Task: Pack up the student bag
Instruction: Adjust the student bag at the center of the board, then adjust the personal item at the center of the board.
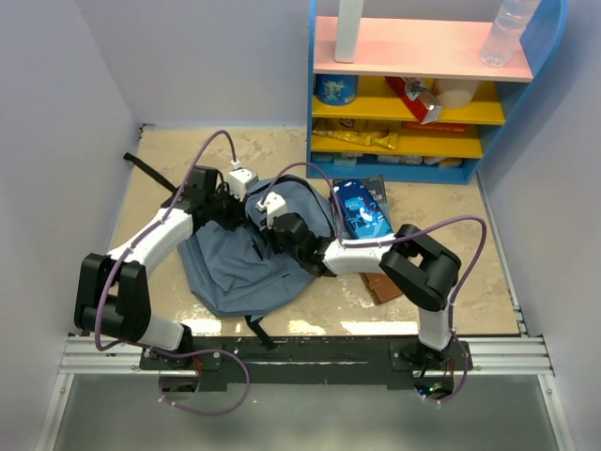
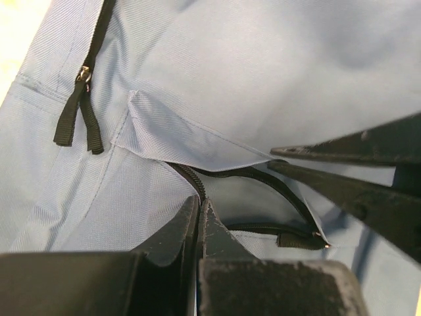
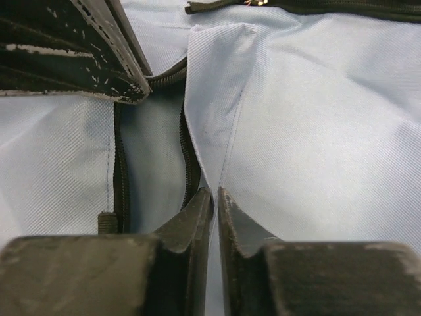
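The student bag (image 1: pixel 235 272), slate-blue and soft, lies flat on the table between the two arms. My left gripper (image 1: pixel 240 218) is over its upper part. In the left wrist view the left gripper (image 2: pixel 199 207) is shut, its tips pinching the bag (image 2: pixel 263 72) at the edge of the partly open zipper (image 2: pixel 253 172). My right gripper (image 1: pixel 269 226) is close beside it. In the right wrist view the right gripper (image 3: pixel 216 196) is nearly closed on a raised fold of the bag's fabric (image 3: pixel 217 79) next to the zipper opening. Each wrist view shows the other gripper's fingers (image 2: pixel 355 174) (image 3: pixel 85 52).
A blue pencil case lies on a dark book just right of the bag, and a brown flat item (image 1: pixel 380 287) sits under the right arm. A blue-and-yellow shelf (image 1: pixel 319 113) with snacks stands at the back right. A black strap (image 1: pixel 150 174) trails off to the left.
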Available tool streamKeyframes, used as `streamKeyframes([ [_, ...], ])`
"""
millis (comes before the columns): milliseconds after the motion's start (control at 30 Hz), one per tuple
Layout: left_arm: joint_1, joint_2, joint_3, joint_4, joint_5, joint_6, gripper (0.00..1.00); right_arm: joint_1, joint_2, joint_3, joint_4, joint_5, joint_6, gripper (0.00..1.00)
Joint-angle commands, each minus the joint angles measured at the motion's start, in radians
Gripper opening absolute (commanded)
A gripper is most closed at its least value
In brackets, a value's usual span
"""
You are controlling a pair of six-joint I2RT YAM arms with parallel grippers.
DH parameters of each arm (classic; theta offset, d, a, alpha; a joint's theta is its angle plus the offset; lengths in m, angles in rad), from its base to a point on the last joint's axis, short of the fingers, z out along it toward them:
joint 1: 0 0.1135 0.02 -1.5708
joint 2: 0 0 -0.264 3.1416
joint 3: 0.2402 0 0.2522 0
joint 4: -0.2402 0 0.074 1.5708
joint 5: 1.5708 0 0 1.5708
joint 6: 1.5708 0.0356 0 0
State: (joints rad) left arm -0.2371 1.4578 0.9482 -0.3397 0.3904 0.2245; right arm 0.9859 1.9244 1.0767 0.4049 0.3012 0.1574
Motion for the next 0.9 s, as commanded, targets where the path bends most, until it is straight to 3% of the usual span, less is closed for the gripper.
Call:
streamKeyframes([
  [0,0.057,-0.033,0.032,-0.009,0.159,0.021,0.00,-0.007,-0.122,-0.049,0.029,-0.031,0.030,0.21],
  [133,0.114,-0.016,0.029,-0.008,0.212,0.052,0.00,-0.009,-0.246,-0.112,0.025,-0.042,0.050,0.44],
  [267,0.133,-0.016,0.032,-0.033,0.245,0.091,0.00,-0.007,-0.402,-0.176,-0.063,0.010,0.094,0.54],
  [433,0.133,-0.028,0.032,-0.048,0.268,0.113,0.00,-0.009,-0.599,-0.227,-0.405,0.216,0.327,0.64],
  [467,0.133,-0.027,0.035,-0.053,0.274,0.122,0.00,-0.009,-0.658,-0.238,-0.473,0.240,0.359,0.69],
  [500,0.133,-0.027,0.041,-0.058,0.274,0.125,0.00,-0.009,-0.697,-0.259,-0.570,0.257,0.393,0.81],
  [600,0.134,-0.025,0.052,-0.059,0.269,0.133,0.00,-0.012,-0.804,-0.317,-0.746,0.335,0.562,0.98],
  [700,0.134,-0.020,0.067,-0.071,0.275,0.138,0.00,-0.027,-0.861,-0.337,-0.956,0.407,0.773,0.99],
  [867,0.133,-0.016,0.086,-0.079,0.274,0.136,0.00,-0.047,-0.947,-0.392,-1.143,0.436,1.043,0.99],
])
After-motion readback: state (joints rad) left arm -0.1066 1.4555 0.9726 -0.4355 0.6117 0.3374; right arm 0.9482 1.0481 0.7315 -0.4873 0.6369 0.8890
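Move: Right fingers pinch the lifted edge of the student bag's pocket flap. From them the brown wallet lies about 29 cm right and 9 cm back, 6 cm lower; the blue pencil case is some 24 cm right and 10 cm ahead, and the bag's right rim 16 cm right and 3 cm ahead. The left fingers still grip cloth beside the zipper, with the pocket opening roughly 4 cm right and 3 cm back of them, slightly lower. Up and back off the bag first, its fingers opening wide to let go of the pocket flap, the right hand then sweeps right over the bag's rim, about 22 cm in all, towards the brown wallet, sinking again and turning some 40 degrees clockwise as the fingers tip down. The left hand keeps its pinch by the zipper, easing about 2 cm left. ##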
